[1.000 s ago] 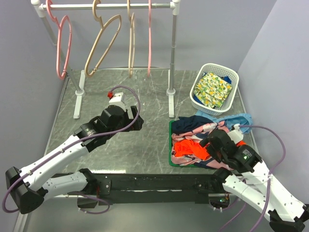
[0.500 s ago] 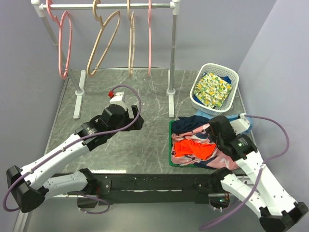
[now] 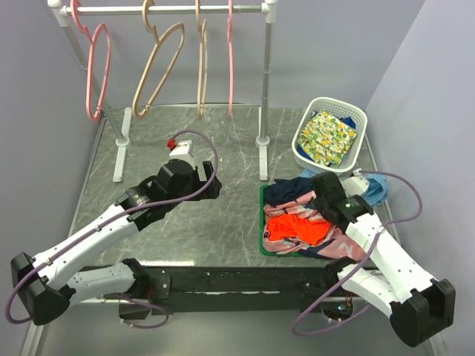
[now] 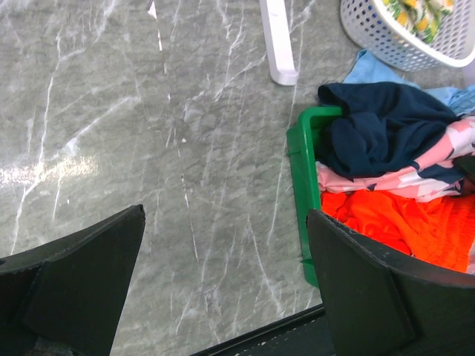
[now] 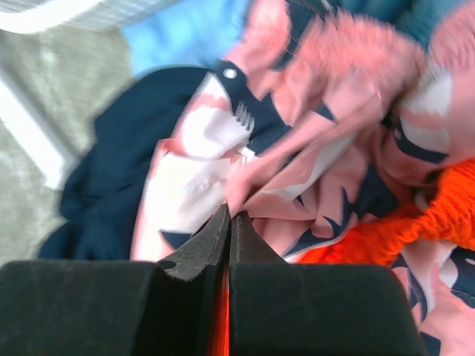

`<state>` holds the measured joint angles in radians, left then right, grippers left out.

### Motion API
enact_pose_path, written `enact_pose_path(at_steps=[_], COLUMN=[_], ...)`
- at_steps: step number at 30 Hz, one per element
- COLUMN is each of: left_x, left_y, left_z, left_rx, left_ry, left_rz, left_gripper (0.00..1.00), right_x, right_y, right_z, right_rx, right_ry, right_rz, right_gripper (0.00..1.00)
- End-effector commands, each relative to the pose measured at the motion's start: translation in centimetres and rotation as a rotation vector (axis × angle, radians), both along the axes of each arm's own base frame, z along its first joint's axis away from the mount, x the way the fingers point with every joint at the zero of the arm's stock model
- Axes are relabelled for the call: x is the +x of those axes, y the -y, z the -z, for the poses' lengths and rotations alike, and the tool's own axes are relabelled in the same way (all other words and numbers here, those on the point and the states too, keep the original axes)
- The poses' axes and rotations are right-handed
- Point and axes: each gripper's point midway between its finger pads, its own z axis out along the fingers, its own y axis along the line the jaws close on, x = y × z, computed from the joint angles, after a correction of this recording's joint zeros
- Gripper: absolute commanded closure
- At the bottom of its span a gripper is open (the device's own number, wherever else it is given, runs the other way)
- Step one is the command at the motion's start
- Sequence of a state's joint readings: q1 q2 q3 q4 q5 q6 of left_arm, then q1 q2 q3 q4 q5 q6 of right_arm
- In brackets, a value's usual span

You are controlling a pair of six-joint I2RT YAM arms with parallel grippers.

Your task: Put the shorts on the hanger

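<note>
The orange-red shorts (image 3: 297, 228) lie crumpled in the green bin (image 3: 263, 222), partly under the pink, navy and white patterned garment (image 3: 349, 245). They also show in the left wrist view (image 4: 401, 222) and the right wrist view (image 5: 453, 208). My right gripper (image 3: 325, 185) is over the back of the bin, its jaws pressed together (image 5: 230, 215) on a fold of the patterned garment (image 5: 326, 141). My left gripper (image 3: 211, 185) is open and empty (image 4: 225, 213) above the bare table left of the bin. Two pink hangers (image 3: 96, 74) (image 3: 229, 59) hang on the rail.
The white rack (image 3: 171, 9) stands at the back with two tan hangers (image 3: 159, 67) between the pink ones; its feet (image 3: 261, 159) rest on the table. A white basket (image 3: 310, 122) holds yellow-green floral cloth (image 3: 328, 137). A light blue cloth (image 3: 375, 185) lies beside the bin.
My right gripper has moved from the bin's front toward its back, dragging the patterned garment and baring more of the shorts. The left arm has barely moved.
</note>
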<state>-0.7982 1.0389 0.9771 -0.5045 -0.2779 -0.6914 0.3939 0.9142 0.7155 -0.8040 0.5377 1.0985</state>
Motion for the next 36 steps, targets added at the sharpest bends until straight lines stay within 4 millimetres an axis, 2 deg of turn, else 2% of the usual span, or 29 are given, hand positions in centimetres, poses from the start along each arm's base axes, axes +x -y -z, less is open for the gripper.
enact_pose_path(at_steps=[1,2,4,5,7,8,10,11,16,18,24,25,27,28,30,32,33,34,35,36], left_x=[0.5,0.5,0.5,0.4,0.5,0.5,0.5,0.5,0.6,0.7,0.6,0.6,0.4,0.4,0.0,-0.4,-1.2,-1.6,-1.8,-2.7], left_y=[0.1,0.0,-0.2,-0.2,-0.2,-0.2,-0.1,0.0,0.3,0.4,0.8,0.9,1.1,1.2,1.6,2.3,3.3,4.0,4.9,6.2], left_z=[-3.2,-3.5,-4.0,-4.2,-4.4,-4.5,-4.6,-4.6,-4.7,-4.7,-4.6,-4.7,-4.9,-4.9,-5.3,-5.9,-6.1,-6.1,-6.7,-6.0], left_rx=[-0.027,-0.027,-0.028,-0.031,-0.033,-0.032,-0.035,-0.034,-0.035,-0.038,-0.048,-0.051,-0.057,-0.059,-0.071,-0.094,-0.126,-0.149,-0.197,-0.215], left_ry=[0.064,0.073,0.083,0.086,0.090,0.090,0.090,0.090,0.090,0.090,0.082,0.081,0.081,0.082,0.088,0.099,0.086,0.081,0.087,0.065], left_rz=[0.003,0.001,-0.001,0.001,-0.002,0.001,0.005,0.009,0.015,0.014,0.029,0.032,0.047,0.053,0.093,0.137,0.207,0.241,0.264,0.321], left_gripper=[0.03,0.03,0.04,0.03,0.04,0.04,0.04,0.04,0.04,0.04,0.04,0.04,0.04,0.04,0.03,0.04,0.04,0.03,0.03,0.03], right_x=[2.1,2.2,1.8,1.7,1.2,1.0,0.4,0.1,-0.6,-0.6,2.0,2.5,3.9,4.3,5.9,6.6,6.8,7.0,6.7,6.7], right_y=[0.1,-0.1,-0.4,-0.5,-0.6,-0.5,-0.3,-0.3,-0.7,-1.0,-2.3,-2.3,-2.2,-2.1,-2.9,-3.7,-3.8,-4.0,-3.7,-3.6], right_z=[-5.7,-7.7,-9.6,-12.0,-14.0,-16.2,-17.8,-19.4,-22.8,-23.5,-25.9,-27.2,-27.8,-28.8,-28.1,-26.1,-25.1,-22.5,-22.1,-21.3], right_rx=[0.008,0.022,0.050,0.069,0.088,0.099,0.102,0.111,0.139,0.146,0.154,0.158,0.133,0.130,0.124,0.140,0.146,0.152,0.154,0.149], right_ry=[0.143,0.186,0.219,0.277,0.316,0.361,0.380,0.417,0.484,0.502,0.547,0.586,0.587,0.609,0.571,0.521,0.506,0.471,0.482,0.477], right_rz=[0.000,-0.013,-0.039,-0.057,-0.077,-0.085,-0.093,-0.105,-0.156,-0.175,-0.195,-0.185,-0.166,-0.153,-0.160,-0.168,-0.163,-0.153,-0.141,-0.135], right_gripper=[1.00,1.00,1.00,1.00,1.00,1.00,1.00,1.00,1.00,1.00,1.00,1.00,1.00,1.00,1.00,1.00,1.00,1.00,1.00,1.00])
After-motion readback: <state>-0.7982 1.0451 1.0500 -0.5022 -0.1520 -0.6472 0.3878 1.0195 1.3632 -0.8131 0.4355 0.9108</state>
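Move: The right hand already has a pinch of the pink patterned garment; its bulk lies in the green tray, about 7 cm back of the right hand, 1 cm to its left and a little lower. The navy cloth is some 3 cm ahead and 10 cm left, the orange cloth about 8 cm back and 6 cm left, the white basket roughly 20 cm ahead and 3 cm right. From the left hand the garment's bulk is about 31 cm right, 7 cm back and 13 cm down. Keeping its shut fingers pinched on the pink patterned garment, the right hand pulls it steeply up off the pile by about 24 cm, fingertips tilting up some 25 degrees, then carries it forward and somewhat left, nearer the white basket, dipping slightly at the end. The open, empty left hand rises about 3 cm, easing right late on. ##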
